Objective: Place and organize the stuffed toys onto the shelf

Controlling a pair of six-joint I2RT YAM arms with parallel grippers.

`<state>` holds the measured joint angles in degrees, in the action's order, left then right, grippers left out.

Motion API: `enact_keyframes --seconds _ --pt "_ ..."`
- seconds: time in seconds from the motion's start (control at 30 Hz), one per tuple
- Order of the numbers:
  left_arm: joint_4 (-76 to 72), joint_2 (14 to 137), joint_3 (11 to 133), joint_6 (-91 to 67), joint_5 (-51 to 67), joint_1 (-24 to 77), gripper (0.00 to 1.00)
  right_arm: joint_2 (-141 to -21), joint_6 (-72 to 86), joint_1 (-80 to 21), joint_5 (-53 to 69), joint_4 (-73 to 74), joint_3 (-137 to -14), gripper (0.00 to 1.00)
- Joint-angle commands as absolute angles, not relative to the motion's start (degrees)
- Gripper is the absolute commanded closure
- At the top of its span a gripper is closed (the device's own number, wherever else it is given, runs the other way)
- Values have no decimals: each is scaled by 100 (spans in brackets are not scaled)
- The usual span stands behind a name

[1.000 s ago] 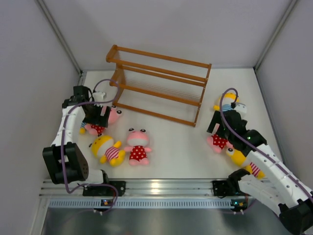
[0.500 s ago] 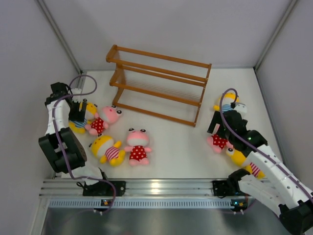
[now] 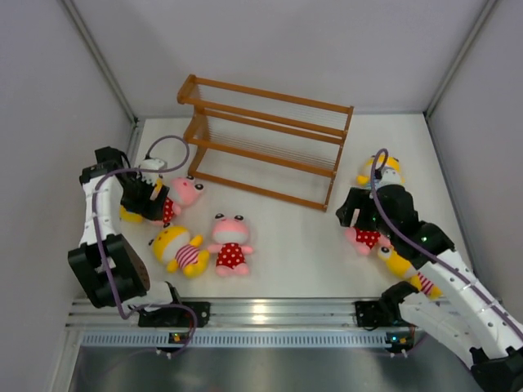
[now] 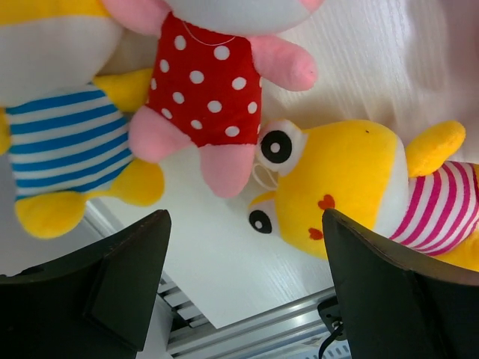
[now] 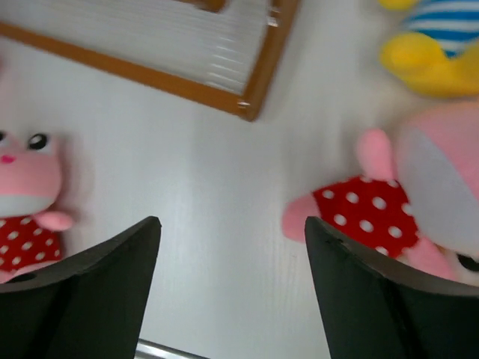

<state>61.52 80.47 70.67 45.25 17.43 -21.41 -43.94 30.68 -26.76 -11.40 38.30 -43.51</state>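
The shelf (image 3: pixel 265 143) stands empty at the back centre. My left gripper (image 3: pixel 152 196) hangs open over a pink toy in a red dotted outfit (image 3: pixel 186 194) and a yellow blue-striped toy (image 3: pixel 128 214). In the left wrist view both lie ahead of the open gripper (image 4: pixel 243 217), the pink toy (image 4: pixel 206 82) beside the blue-striped one (image 4: pixel 67 142), with a yellow red-striped toy (image 4: pixel 352 187) to the right. My right gripper (image 3: pixel 353 211) is open just left of another pink toy (image 3: pixel 366 238). In the right wrist view the gripper (image 5: pixel 230 224) holds nothing, and that pink toy (image 5: pixel 370 213) lies past its right finger.
A third pink toy (image 3: pixel 230 243) and the yellow red-striped toy (image 3: pixel 180 249) lie at front left. On the right, a yellow blue-striped toy (image 3: pixel 388 167) and another yellow toy (image 3: pixel 404 265) flank my right arm. Grey walls close both sides; a metal rail (image 3: pixel 261 312) runs along the front.
My left gripper swung out toward the left wall, then back beside the pink toy. My right gripper shifted a little to the left. No toy has moved.
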Motion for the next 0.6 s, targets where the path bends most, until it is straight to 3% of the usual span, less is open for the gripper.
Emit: enact_keyframes --seconds 0.0,0.1,0.17,0.43,0.57 --pt "6381 8411 6961 4667 1960 -2066 12 -4227 2084 -3284 806 2445 -4430 24" --pt "6381 8420 7057 4562 2065 -2057 12 -4814 1470 -5365 -373 1830 -4596 23" --pt "6381 8394 7101 4527 2118 -2039 12 -5806 907 -6532 -844 1548 -4989 20" --pt "6390 8218 6997 4570 1864 -2021 11 -9540 -500 -7233 235 1555 -7108 19" --pt "6390 8156 6891 4667 1688 -2021 11 -10379 -624 -7277 360 1617 -7628 19"
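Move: The pink polka-dot toy I go for, the middle one on the table, lies about 37 cm to the left of my right hand, 5 cm back and 14 cm below. The yellow magenta-striped toy is some 14 cm farther left, about level with it; the shelf's near right corner stands about 11 cm left and 6 cm ahead of my right hand. From my left hand, the same pink toy lies some 21 cm right, 10 cm back and 12 cm lower. I sweep my right hand about 34 cm left to the middle pink polka-dot toy, drawing back some 8 cm. It rises a little first, then sinks to come down just short of the toy's red body, the wrist swinging about 75 degrees counter-clockwise so the open fingers point left and down. My left hand sinks a couple of centimetres over its own toys and waits there, open. ##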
